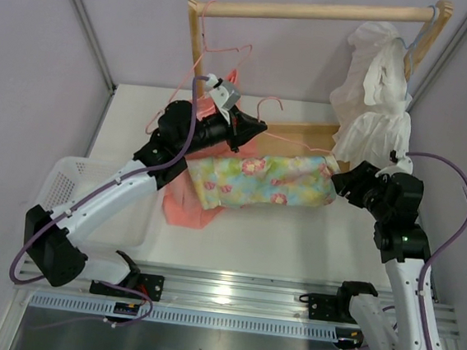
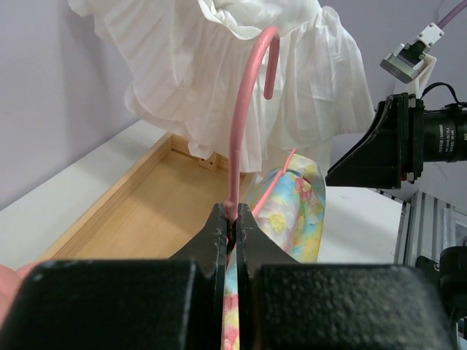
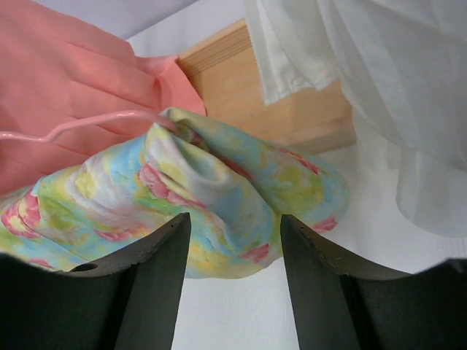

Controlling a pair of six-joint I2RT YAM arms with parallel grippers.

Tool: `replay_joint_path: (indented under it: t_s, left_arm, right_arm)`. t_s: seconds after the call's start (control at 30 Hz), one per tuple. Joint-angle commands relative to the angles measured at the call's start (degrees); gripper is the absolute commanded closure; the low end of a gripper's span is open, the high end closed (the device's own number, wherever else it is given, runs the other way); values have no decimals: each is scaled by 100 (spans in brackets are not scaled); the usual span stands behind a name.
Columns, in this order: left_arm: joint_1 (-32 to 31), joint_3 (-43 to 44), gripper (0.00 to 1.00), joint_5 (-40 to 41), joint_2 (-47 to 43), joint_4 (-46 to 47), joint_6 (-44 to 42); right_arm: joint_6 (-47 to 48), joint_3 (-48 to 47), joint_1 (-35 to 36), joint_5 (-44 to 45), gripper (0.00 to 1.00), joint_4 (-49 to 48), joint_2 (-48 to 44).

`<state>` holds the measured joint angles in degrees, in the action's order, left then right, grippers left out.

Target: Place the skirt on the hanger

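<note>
The floral skirt (image 1: 261, 184) hangs over the middle of the table, and one arm of the pale-pink hanger (image 3: 87, 124) runs into its waist end. My left gripper (image 1: 260, 129) is shut on the hanger (image 2: 235, 146) at the neck just below the hook, which stands upright in the left wrist view. The skirt (image 2: 295, 215) shows just past the left fingers. My right gripper (image 3: 233, 226) is open at the right end of the skirt (image 3: 204, 189). The cloth bulges just ahead of the right fingertips, and neither of them presses on it.
A white ruffled garment (image 1: 374, 89) hangs from the wooden rail (image 1: 315, 13) at the right. A salmon garment (image 1: 186, 199) lies under my left arm. Another pink hanger (image 1: 220, 54) hangs at the rail's left end. The rack's wooden base (image 2: 146, 211) lies behind the skirt. A white basket (image 1: 71, 188) stands at the left.
</note>
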<state>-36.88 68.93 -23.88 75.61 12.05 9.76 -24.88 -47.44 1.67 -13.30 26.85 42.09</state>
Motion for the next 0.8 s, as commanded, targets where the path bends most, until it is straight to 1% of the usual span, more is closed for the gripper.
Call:
replay_joint_path:
  t_s: [0.0,0.03,0.1,0.17,0.2,0.27,0.33,0.47,0.7,0.77]
  left_arm:
    - [-354,674,100,670,-258,-271,-360]
    - [-450,884,100,900,-205,-456,-535]
    - [-644,1235,100,1453,-126,-947,-615]
    - [-802,1509,100,1815,-56,-1161,-721]
    - [-838,1779,100,2051,-38,-1475,-738]
    - [-882,1913,100,2264,-3,-1670,-678]
    - [-899,2247,100,2553,32,-1986,-642]
    - [-1022,2608,100,3002,50,-2260,-589]
    - [-1128,2959,100,3670,208,-2242,-615]
    - [-1146,3310,100,3872,436,-2330,-651]
  right_arm:
    - [-148,-510,175,72,42,21,-43]
    - [-148,-608,193,204,43,187,18]
    - [-166,-792,202,266,44,338,107]
    - [-157,-977,202,302,45,426,142]
    - [-201,-1065,202,363,45,444,133]
    - [-210,-1153,202,346,46,470,142]
    - [-192,-1328,202,407,46,540,203]
    - [-183,-1548,202,504,45,663,352]
    - [-306,-1997,202,460,46,672,546]
    - [-333,-2119,202,442,46,690,607]
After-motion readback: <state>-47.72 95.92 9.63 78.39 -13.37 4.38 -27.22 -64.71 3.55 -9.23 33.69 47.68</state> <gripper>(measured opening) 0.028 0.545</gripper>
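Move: The left hand already pinches the pink hanger below its hook; the wooden rod's middle lies about 20 cm ahead of that hand, 10 cm to its right and 15 cm above. From the same hand, the pink garment hangs some 13 cm left, 8 cm ahead and 20 cm lower, and the white garment about 28 cm right and 14 cm ahead. The open, empty right hand has the floral skirt's right end about 4 cm ahead, 3 cm left and 5 cm below. Keeping its pinch under the hook, the left hand lifts the hanger and skirt about 10 cm towards the rod's height, easing back a little at first and then coming forward and slightly left again, while it turns some 25 degrees counter-clockwise so that the hanger's free right end swings forward towards the rack. The right hand, fingers staying a little over half open and holding nothing, rises almost straight up by about 8 cm in front of the white garment and takes no hold of skirt or hanger. ##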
